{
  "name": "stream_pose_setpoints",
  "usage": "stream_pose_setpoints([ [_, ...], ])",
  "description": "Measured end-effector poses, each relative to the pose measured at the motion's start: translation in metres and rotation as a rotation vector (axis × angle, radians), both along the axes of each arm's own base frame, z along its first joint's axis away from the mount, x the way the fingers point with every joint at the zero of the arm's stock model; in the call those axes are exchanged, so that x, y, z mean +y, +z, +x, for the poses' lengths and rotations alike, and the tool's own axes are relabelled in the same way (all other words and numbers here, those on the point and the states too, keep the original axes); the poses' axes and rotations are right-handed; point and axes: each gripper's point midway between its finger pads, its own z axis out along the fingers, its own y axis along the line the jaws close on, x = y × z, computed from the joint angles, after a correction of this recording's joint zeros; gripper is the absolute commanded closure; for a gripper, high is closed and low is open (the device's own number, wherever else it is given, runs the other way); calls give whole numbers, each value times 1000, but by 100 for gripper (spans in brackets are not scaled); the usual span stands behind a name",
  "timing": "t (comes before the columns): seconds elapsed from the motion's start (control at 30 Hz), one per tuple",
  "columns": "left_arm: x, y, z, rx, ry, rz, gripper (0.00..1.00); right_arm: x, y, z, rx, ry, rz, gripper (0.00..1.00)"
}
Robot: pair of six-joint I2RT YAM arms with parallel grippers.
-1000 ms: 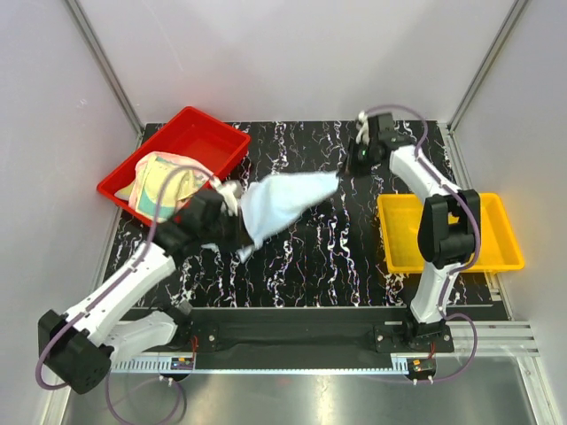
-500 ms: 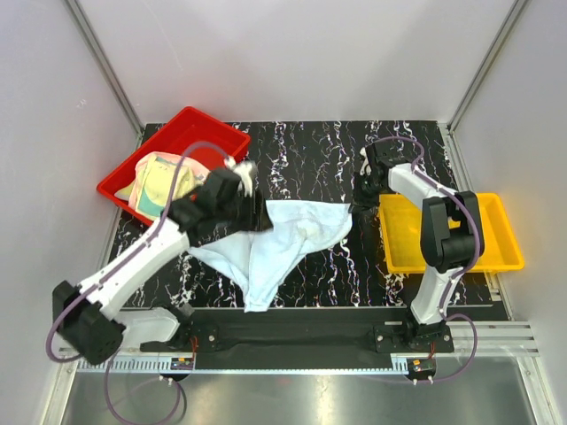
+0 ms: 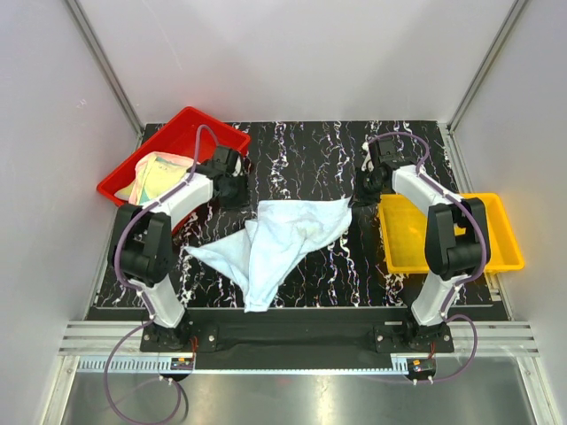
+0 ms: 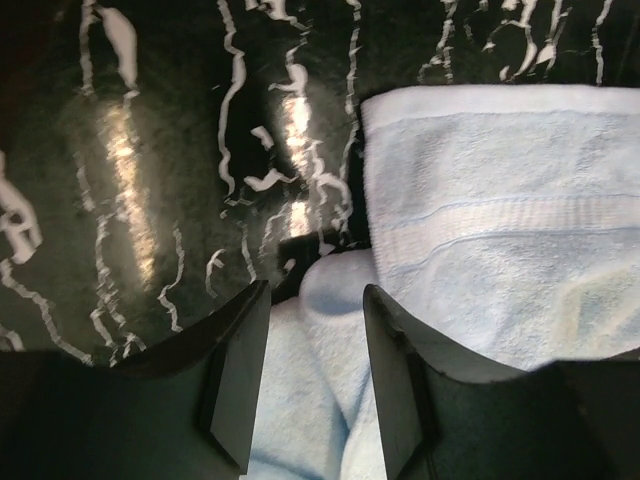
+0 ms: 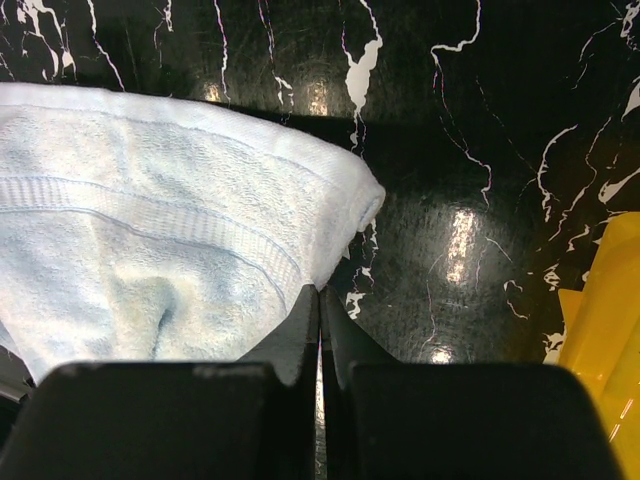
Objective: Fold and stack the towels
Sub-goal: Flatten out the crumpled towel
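Observation:
A pale blue-white towel (image 3: pixel 283 235) lies crumpled and partly spread on the black marbled table (image 3: pixel 301 150). My left gripper (image 3: pixel 236 191) hovers over its upper left part, beside the red tray. In the left wrist view its jaws stand open (image 4: pixel 315 300), with the towel (image 4: pixel 500 230) lying loose beneath and between them. My right gripper (image 3: pixel 359 197) is shut, and its tips (image 5: pixel 320 295) hold the edge of the towel's right corner (image 5: pixel 150 220). More towels (image 3: pixel 159 177), yellow-green and pink, sit bunched in the red tray.
The red tray (image 3: pixel 190 124) stands at the back left of the table. A yellow tray (image 3: pixel 496 257) sits off the right edge, close to my right arm, and shows in the right wrist view as a yellow tray (image 5: pixel 610 330). Grey walls enclose the table.
My left gripper opened and let go of the towel, which dropped onto the table. The left arm drew back toward the red tray. The right gripper came down with the towel's right corner.

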Motion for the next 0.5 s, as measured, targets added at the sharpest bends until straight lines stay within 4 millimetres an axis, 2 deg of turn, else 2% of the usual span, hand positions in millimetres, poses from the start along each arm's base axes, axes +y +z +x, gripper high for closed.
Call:
stream_pose_setpoints([
  [0.17, -20, -9, 8, 4, -60, -68, 52, 1, 0, 0, -2, 0, 4, 100],
  [0.33, -33, -31, 34, 19, -86, -74, 53, 3, 1, 1, -5, 7, 18, 100],
  [0.43, -34, -49, 32, 58, -90, -72, 53, 4, 1, 1, -7, 7, 20, 100],
  [0.5, -37, -51, 34, 65, -93, -86, 53, 4, 1, 1, -9, 9, 23, 100],
])
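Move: The crumpled towel's far left corner lies about 6 cm ahead of the open left hand, 4 cm to its right and some 6 cm below. The towel's bunched fold is roughly 1 cm ahead, 2 cm right; the red bin's middle is about 9 cm ahead, 16 cm left. From the right hand, which still pinches the far right corner, that left corner is around 21 cm left, 2 cm ahead and 5 cm lower. Left hand sinks about 5 cm, moving right and forward to the towel's far left corner, fingers staying open. ##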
